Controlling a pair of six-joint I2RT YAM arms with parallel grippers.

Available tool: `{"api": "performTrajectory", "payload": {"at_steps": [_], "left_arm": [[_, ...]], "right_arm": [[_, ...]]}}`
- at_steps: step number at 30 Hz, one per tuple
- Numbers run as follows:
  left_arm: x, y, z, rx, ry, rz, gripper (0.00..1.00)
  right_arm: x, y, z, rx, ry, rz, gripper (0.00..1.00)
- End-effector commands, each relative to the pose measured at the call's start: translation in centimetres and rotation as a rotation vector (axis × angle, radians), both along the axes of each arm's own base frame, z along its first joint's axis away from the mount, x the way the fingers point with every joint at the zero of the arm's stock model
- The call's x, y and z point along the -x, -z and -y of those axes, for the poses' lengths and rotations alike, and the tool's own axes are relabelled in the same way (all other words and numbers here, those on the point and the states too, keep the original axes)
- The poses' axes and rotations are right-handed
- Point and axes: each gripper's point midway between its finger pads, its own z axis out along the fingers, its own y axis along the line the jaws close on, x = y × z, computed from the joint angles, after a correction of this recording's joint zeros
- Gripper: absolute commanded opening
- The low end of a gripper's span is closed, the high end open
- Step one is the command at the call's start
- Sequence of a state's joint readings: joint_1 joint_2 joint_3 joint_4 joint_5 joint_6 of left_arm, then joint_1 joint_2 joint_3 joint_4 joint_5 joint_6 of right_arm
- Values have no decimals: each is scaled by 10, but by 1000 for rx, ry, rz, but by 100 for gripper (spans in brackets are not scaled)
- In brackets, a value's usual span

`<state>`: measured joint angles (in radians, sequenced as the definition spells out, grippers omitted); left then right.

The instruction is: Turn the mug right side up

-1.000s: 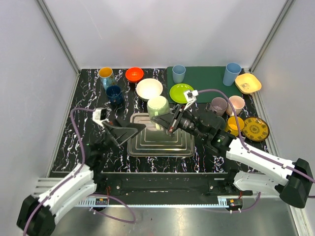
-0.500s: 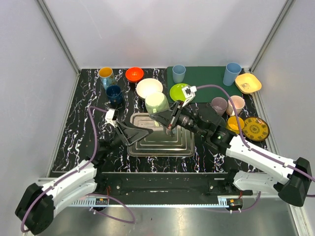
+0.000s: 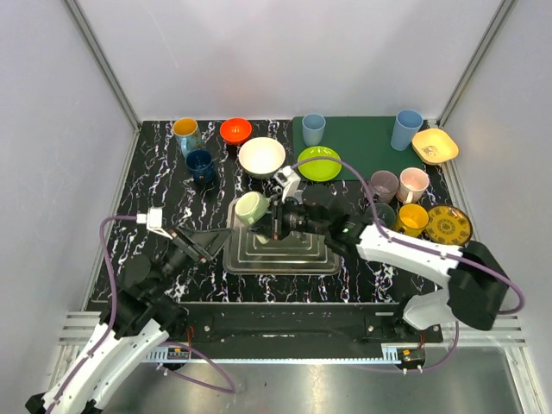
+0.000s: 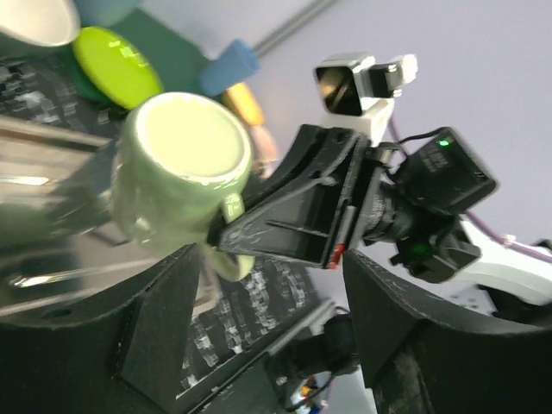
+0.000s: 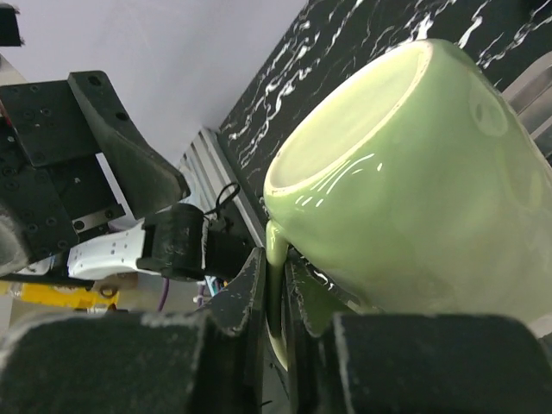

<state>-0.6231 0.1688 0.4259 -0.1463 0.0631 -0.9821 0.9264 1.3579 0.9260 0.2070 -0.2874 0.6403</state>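
The light green mug (image 3: 251, 208) hangs tilted on its side over the left end of the steel tray (image 3: 280, 252). Its flat pale end (image 4: 185, 142) faces the left arm. My right gripper (image 3: 274, 217) is shut on the mug's handle (image 5: 277, 259), which is pinched between the two black fingers (image 5: 246, 297). The mug body (image 5: 414, 190) fills the right wrist view. My left gripper (image 3: 205, 246) stands open to the left of the tray, apart from the mug, with nothing between its fingers (image 4: 159, 336).
Along the back stand a yellow mug (image 3: 185, 129), dark blue mug (image 3: 200, 164), orange bowl (image 3: 235, 129), white bowl (image 3: 261, 156), green plate (image 3: 318, 163) and two blue cups (image 3: 313, 128) on a green mat (image 3: 362, 138). Several mugs (image 3: 414, 183) and a patterned plate (image 3: 448, 225) crowd the right.
The right gripper has carried the mug left and down to the tray's left end, tipping it onto its side. The left arm has drawn back toward the near left, its jaws narrowing slightly.
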Motion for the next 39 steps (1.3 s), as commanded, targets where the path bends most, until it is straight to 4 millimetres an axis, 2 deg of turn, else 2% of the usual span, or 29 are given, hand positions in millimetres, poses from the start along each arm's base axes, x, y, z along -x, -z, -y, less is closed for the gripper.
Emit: {"api": "performTrajectory", "payload": {"at_steps": [1,2,4,6,7,8,10,11,12,16,26,34,36,39], "left_arm": [[-6,31,-39,-130,-193,-92,70],[-4,26,-44,-127,-210,-83,71],[-3,24,-54,-141,-246,-71,72],[-1,20,-58,-149,-263,-57,72],[0,18,-60,-149,-266,-50,73],[0,18,-60,-151,-263,-47,73],[0,19,-59,-155,-259,-50,73],[0,21,-58,-158,-255,-53,74],[-1,22,-57,-161,-255,-58,74],[-4,28,-53,-152,-245,-67,74],[-9,41,-39,-147,-204,-96,74],[-10,49,-34,-133,-183,-112,75],[-11,52,-33,-135,-181,-118,75],[-12,56,-32,-145,-179,-129,75]], "right_arm": [[3,-52,-25,-227,-121,166,0],[-1,-39,-29,-222,-125,151,0],[-4,-42,-28,-302,-149,149,0],[-10,-27,-30,-322,-154,105,0],[-13,-29,-28,-355,-149,123,0],[-18,-16,-29,-348,-147,99,0],[-20,-8,-29,-368,-149,73,0],[-22,6,-32,-351,-149,48,0],[-23,9,-32,-359,-151,44,0],[-25,43,-30,-301,-130,6,0],[-34,111,-23,-95,-69,-53,0],[-30,135,-17,-43,-54,-97,1],[-31,136,-14,-26,-45,-98,5],[-32,137,-9,5,-21,-98,18]]}}
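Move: My right hand holds the green mug, bottom up and tilted, by its handle. It is going to a spot in the left half of the metal tray, about 7 cm ahead, 4 cm left and 18 cm below that hand. The grey-blue mug stands about 8 cm farther out than this spot and 15 cm to its right; the white bowl is 22 cm beyond the spot and 3 cm right. From my empty left hand the spot lies 11 cm ahead, 7 cm right and 22 cm down. I lower the green mug about 15 cm into the left half of the tray with my right hand, easing to a stop and keeping the handle pinched while the wrist tips down some 10 degrees. My open left hand draws away from the mug, swinging about 5 cm left and sinking some 6 cm overall, and turns a little counter-clockwise. ##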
